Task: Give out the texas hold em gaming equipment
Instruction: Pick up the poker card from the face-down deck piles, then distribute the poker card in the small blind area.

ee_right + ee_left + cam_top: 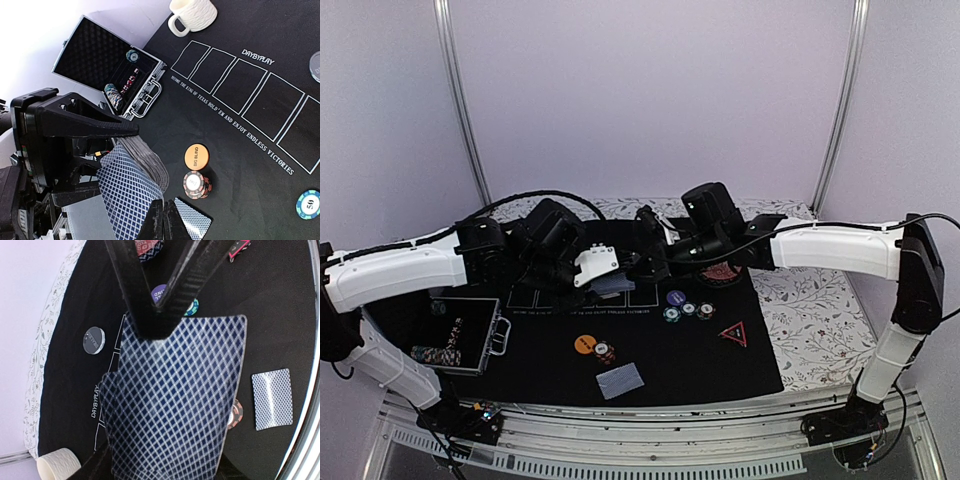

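My left gripper [605, 278] is shut on a deck of blue-patterned playing cards [175, 400], held above the black mat [650, 385]. From the right, my right gripper [165, 220] is shut, pinching the far edge of the deck's top card [127, 192]. One card [620, 380] lies face down on the near mat. Beside it sit an orange disc [196, 156] and a small chip stack [196, 184]. Further right are a purple disc [675, 297], three striped chips [689, 310] and a red-edged triangle marker [734, 333]. A dark disc [93, 340] lies at the far side.
An open metal chip case [455, 335] sits at the mat's left edge. A cream mug [192, 14] stands on the far side of the mat. A red patterned bowl [723, 272] sits under my right arm. Printed card boxes [240, 85] cross the mat.
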`<state>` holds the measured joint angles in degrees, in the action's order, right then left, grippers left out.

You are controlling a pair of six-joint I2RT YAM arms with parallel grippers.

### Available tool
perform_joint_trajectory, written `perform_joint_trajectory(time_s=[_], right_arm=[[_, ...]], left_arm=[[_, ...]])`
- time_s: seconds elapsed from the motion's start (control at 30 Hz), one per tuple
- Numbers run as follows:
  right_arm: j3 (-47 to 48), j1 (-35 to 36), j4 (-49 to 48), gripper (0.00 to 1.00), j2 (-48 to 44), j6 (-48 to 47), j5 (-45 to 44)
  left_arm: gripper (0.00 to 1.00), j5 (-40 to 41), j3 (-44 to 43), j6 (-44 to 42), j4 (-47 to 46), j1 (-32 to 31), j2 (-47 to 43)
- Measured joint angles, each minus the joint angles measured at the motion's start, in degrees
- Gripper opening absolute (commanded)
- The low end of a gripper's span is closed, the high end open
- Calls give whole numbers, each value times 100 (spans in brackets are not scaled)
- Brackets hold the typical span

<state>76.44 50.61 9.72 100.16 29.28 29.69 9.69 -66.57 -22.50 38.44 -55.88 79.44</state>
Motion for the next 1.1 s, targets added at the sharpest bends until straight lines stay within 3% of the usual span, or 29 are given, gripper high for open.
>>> perform_joint_trajectory(time_s=[0.4, 0.63, 0.8, 0.93, 1.1], right_arm=[[-295, -17, 413, 2, -942, -63, -562], [-1086, -166, 595, 2, -2315, 37, -1082], [-2238, -380, 627, 2, -3060, 358, -1561], [-2986, -417, 621, 2, -2885, 664, -1698], [-3097, -437, 431, 2, -2135, 835, -1762]], left_arm=[[50, 0, 0, 0, -46, 0, 0], [50, -13, -2, 0, -46, 0, 22], [50, -11, -2, -2, -46, 0, 39], [50, -15, -2, -2, -46, 0, 42], [49, -17, -4, 2, -39, 0, 74]])
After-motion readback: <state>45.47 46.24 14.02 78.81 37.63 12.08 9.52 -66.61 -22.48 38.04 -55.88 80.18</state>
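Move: The right hand already pinches the top card over the deck in the left fingers. Its goal is bare mat about 12 cm to its right, level with it forward and some 18 cm down. The green 50 chip lies about 8 cm ahead and 9 cm right, the 100 chip stack 8 cm ahead and 15 cm right, the ALL IN triangle 3 cm ahead and 21 cm right. From the left hand that mat is about 17 cm right. Keep the left gripper still with its hold on the deck. With the right fingers shut on the card, draw it rightward off the deck, about 15 cm in all, rising some 7 cm at first and then sinking fast towards the mat beside the triangle, about 10 cm below the start. Turn the wrist clockwise some 20 degrees and tip the fingers further down. ##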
